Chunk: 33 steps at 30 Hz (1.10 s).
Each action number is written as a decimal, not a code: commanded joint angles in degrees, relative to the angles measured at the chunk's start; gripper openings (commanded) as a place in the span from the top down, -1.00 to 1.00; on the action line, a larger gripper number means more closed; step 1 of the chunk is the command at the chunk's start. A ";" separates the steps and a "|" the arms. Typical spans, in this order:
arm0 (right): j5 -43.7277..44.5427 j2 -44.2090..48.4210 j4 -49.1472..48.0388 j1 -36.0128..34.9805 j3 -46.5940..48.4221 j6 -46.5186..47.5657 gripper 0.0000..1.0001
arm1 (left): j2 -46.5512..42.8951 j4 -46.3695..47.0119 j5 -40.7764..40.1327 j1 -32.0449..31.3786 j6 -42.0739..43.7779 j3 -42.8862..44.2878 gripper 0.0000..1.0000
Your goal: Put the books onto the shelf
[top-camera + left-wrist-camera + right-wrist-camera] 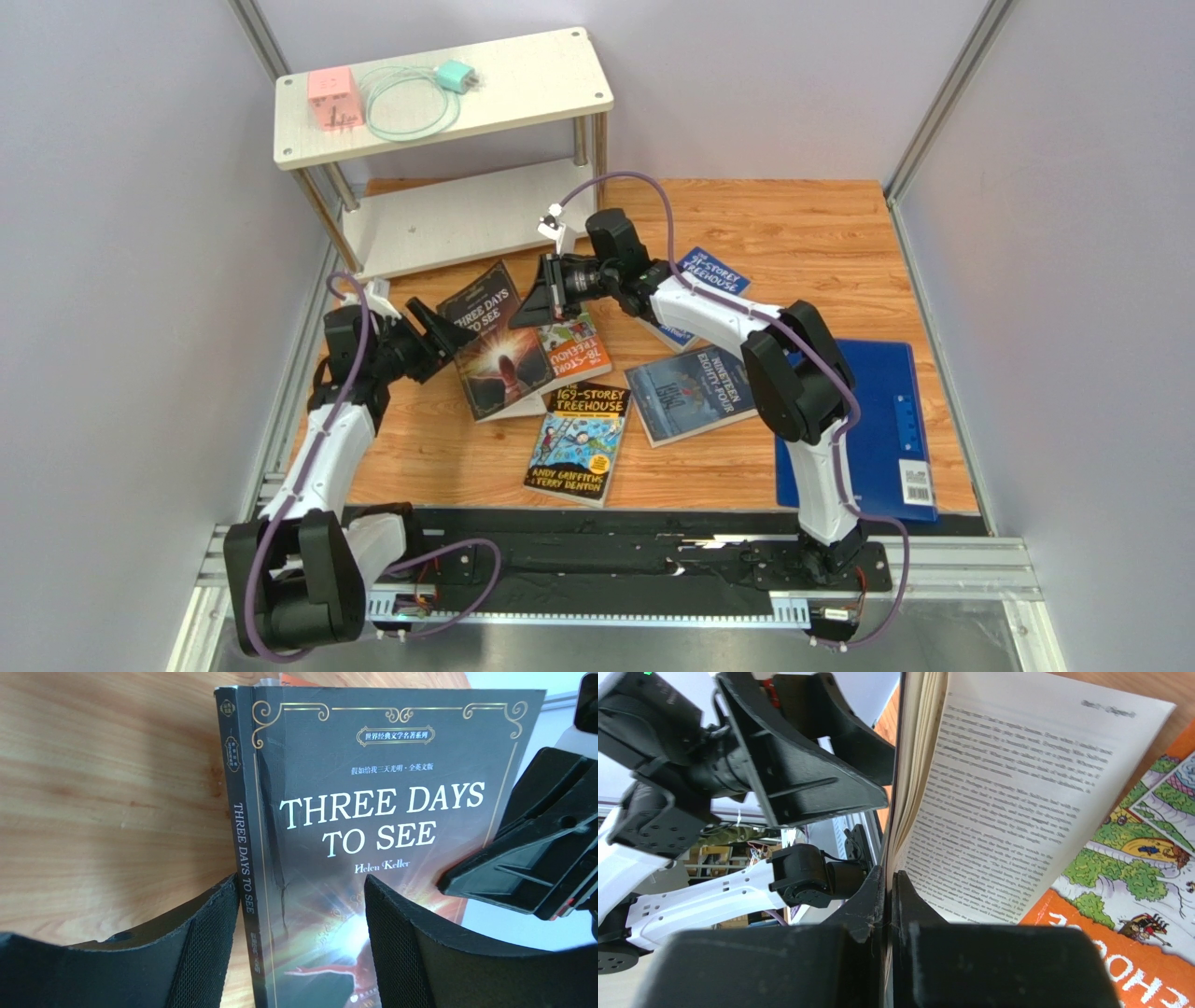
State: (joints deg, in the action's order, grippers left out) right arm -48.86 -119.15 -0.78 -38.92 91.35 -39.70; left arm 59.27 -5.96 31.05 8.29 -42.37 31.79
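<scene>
The dark brown book "Three Days to See" stands tilted up off the table, in front of the shelf. My right gripper is shut on its front cover, and the pages fan away from it. My left gripper is open; its fingers straddle the spine edge without pinching it. The orange-green book lies under the raised one. The yellow-black book and the slate blue book lie flat nearby. The bright blue book is partly hidden under my right arm.
The shelf's top board carries a pink block and a teal charger with a looped cable. Its lower board is bare. A large blue folder lies at the table's right edge. Grey walls close in on both sides.
</scene>
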 commanded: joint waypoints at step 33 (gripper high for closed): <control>4.56 11.56 -15.12 2.18 -16.11 -2.48 -0.79 | -4.95 -3.89 -3.36 -17.08 2.12 21.04 1.00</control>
State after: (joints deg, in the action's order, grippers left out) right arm -44.47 -114.15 -4.19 -36.36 78.48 -39.44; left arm 54.52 -9.54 25.76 -8.56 -40.49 52.95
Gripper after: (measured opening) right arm 0.885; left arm 0.071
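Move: The Three Days to See book is in the right hand's pinch, its middle about 6 cm left of that hand, 4 cm back and slightly below. From the open left hand the book's middle lies some 8 cm right, 1 cm ahead and 3 cm below, spine nearest. The orange Treehouse book lies on the table about 20 cm right of the left hand, roughly level with it and 12 cm below; the 169-Storey Treehouse is 22 cm right, 17 cm back, equally low. Rightward and slightly forward, the left hand reaches about 7 cm over the spine side of Three Days to See and pinches it shut between its fingers. The right hand then opens, letting go while easing some 3 cm right and 4 cm down; the left hand lifts the book steeply, about 18 cm, its fingers tipping up some 20 degrees towards level. ##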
